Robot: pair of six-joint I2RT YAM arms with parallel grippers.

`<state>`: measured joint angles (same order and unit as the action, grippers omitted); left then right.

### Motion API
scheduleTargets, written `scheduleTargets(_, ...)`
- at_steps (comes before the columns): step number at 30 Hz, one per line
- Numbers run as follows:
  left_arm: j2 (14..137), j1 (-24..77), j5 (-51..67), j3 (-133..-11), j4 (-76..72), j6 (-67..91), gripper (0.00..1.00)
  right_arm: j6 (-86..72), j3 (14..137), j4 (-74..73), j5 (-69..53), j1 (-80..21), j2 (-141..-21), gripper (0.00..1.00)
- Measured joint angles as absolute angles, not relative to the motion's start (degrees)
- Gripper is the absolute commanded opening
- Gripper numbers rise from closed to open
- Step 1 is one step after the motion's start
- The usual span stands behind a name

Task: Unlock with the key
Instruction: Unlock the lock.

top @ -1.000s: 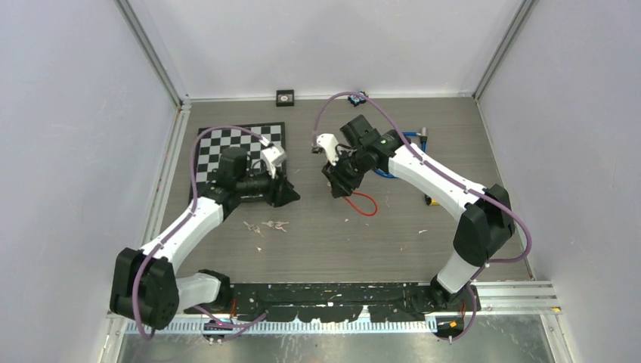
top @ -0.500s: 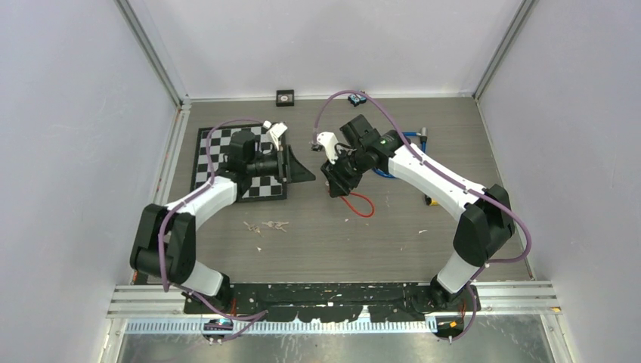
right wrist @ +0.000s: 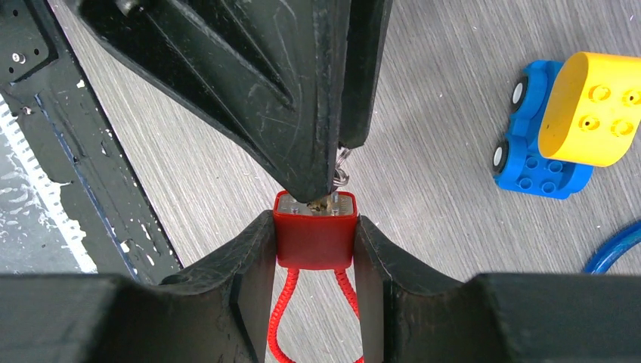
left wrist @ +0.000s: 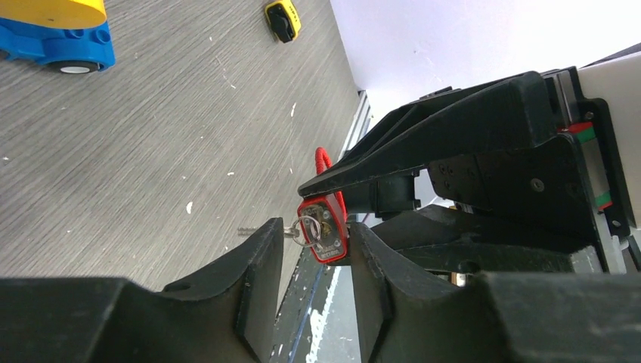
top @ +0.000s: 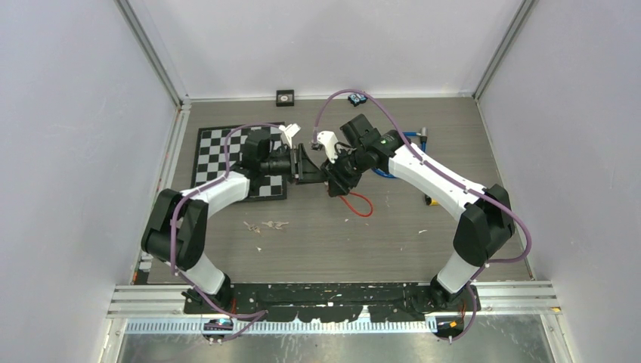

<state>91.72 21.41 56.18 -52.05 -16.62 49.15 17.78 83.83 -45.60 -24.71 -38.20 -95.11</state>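
Observation:
My right gripper (right wrist: pixel 314 223) is shut on a red padlock (right wrist: pixel 314 243), held off the table with its red cable loop (top: pixel 361 203) hanging below. The lock's metal keyhole face points at my left gripper (left wrist: pixel 316 227). A small key with a wire ring (left wrist: pixel 307 225) sticks out of that face. The left jaws stand apart on either side of the lock's end, the ring close to one fingertip (left wrist: pixel 266 236). In the right wrist view one left fingertip (right wrist: pixel 317 178) reaches the lock's face. From above, both grippers meet near the table's middle (top: pixel 326 175).
A chessboard mat (top: pixel 219 151) lies at the left, behind the left arm. A blue and yellow toy car (right wrist: pixel 563 121) and a blue cable (top: pixel 412 136) lie right of the lock. Loose keys (top: pixel 268 225) and a small yellow-black object (left wrist: pixel 282 19) rest on the table.
My left arm has swung right from the chessboard mat to the lock, and its jaws have narrowed a little. The right arm and the lock have stayed still.

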Motion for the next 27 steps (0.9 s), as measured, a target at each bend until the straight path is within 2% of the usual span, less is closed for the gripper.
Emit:
scheduleTargets(12,93.1,22.9,56.9,-52.7,-17.0,49.0,0.24,17.6,83.8,-45.3,-24.9,-38.2,-95.1,0.0)
scheduleTargets(25,93.3,23.2,57.3,-53.2,-17.1,46.4,0.01,17.6,83.6,-44.9,-25.2,-38.2,-95.1,0.0)
scheduleTargets(27,93.3,23.2,57.5,-53.2,-17.2,45.8,0.0,17.6,83.4,-44.8,-25.3,-38.2,-95.1,0.0)
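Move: The key's head, at the red lock's key face, is about 2 cm to the right of the left hand and level with it, between the open fingertips. The lock body sits some 4 cm right, 1 cm back and 1 cm lower. The toy truck stands on the table, roughly 6 cm ahead, 4 cm right and 17 cm down. From the right hand, which grips the lock, the key's head lies about 2 cm left and 1 cm up. The left fingers close from nearly half open to almost shut, pinching the key's head at the lock's face, as the hand edges about 1 cm right towards the lock and a touch back, its wrist almost unturned. The right hand stays put and keeps its grip on the lock body. ##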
